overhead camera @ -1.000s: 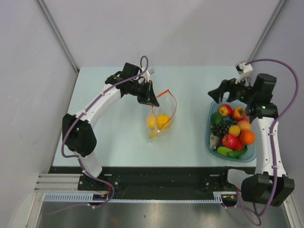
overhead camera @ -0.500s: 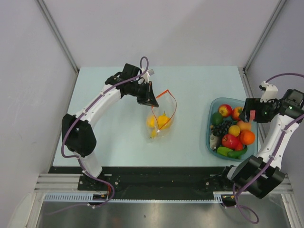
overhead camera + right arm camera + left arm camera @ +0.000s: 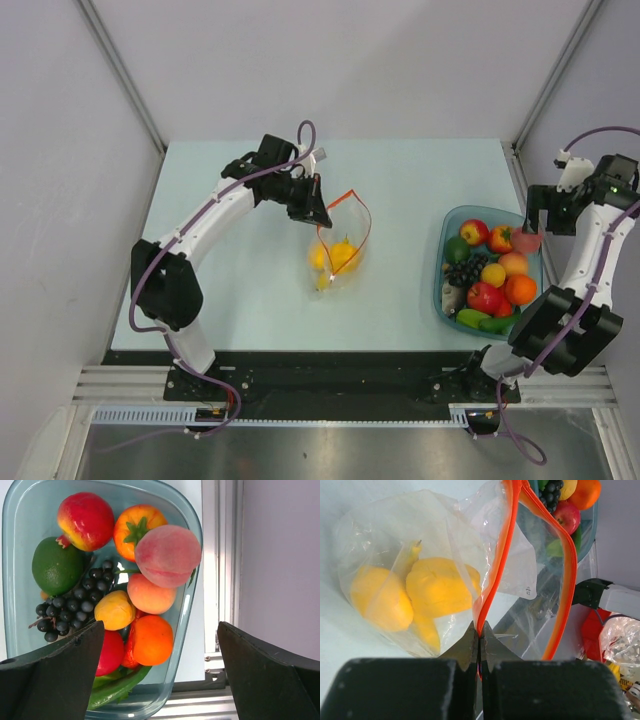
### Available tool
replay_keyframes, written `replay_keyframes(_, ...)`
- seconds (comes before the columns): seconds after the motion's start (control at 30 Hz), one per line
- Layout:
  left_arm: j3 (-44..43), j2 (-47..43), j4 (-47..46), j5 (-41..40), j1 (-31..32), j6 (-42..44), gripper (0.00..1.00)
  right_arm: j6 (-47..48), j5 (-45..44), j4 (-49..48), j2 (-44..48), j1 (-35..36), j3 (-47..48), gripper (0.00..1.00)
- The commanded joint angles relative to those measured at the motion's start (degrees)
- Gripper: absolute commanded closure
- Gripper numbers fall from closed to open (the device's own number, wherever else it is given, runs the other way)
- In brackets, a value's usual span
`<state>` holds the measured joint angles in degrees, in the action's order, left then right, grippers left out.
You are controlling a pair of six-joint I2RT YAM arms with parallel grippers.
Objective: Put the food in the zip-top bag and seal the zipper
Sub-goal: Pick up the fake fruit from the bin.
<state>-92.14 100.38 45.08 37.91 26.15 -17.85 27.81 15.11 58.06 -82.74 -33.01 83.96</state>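
Observation:
The clear zip-top bag (image 3: pixel 342 245) lies mid-table with yellow food (image 3: pixel 340 255) inside, seen as yellow lumps (image 3: pixel 437 587) in the left wrist view. Its red-orange zipper (image 3: pixel 502 555) stands open in a loop. My left gripper (image 3: pixel 479 630) is shut on the zipper's near strip, at the bag's upper left (image 3: pixel 318 212). My right gripper (image 3: pixel 160 626) hangs open over the right side of the teal tub (image 3: pixel 192 595), nothing between its fingers. A pink peach (image 3: pixel 167 555) sits on top of the other food there.
The tub (image 3: pixel 443 262) at the table's right holds an apple (image 3: pixel 86 520), tomato (image 3: pixel 135 527), green fruit (image 3: pixel 56 566), black grapes (image 3: pixel 75 605) and an orange (image 3: pixel 152 640). The table edge and a metal rail (image 3: pixel 220 580) run just right of it.
The right arm has swung from the tub's upper left round to its right side, with its gripper still open. The left arm and the bag have not moved.

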Motion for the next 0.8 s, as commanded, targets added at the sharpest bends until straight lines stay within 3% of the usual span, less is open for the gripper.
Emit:
replay_keyframes(0.0,-1.73,-0.45,0.1,1.81,-0.22,2.46,0.99,-1.8,-7.11,-0.67,-2.86,3.65,3.75,0.0)
replay_keyframes(0.17,-4.89,1.83,2.03,3.31,-0.22,3.08,1.0,-1.53,-12.65,-1.99,-6.73,6.82,3.75,0.0)
replay_keyframes(0.77,-6.48,3.07,3.52,1.11,-0.4,5.98,1.0,-1.45,-19.41,-10.33,-18.95,10.78,0.15,0.0)
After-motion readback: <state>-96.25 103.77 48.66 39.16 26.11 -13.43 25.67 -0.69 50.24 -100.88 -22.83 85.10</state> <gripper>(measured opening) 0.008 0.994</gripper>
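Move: The peach lies about 7 cm ahead of the open right hand, 1 cm to its right and 12 cm below. From that hand, the orange tomato is 10 cm ahead and 4 cm left, the pomegranate 11 ahead and 10 left, the apricot 3 ahead and 1 left, all roughly 15 cm down. The left hand has the peach some 48 cm to its right, 4 cm ahead and 12 cm below. Right hand, wide open, sinks about 9 cm and reaches 5 cm forward onto the peach, tipping 15 degrees steeper. ##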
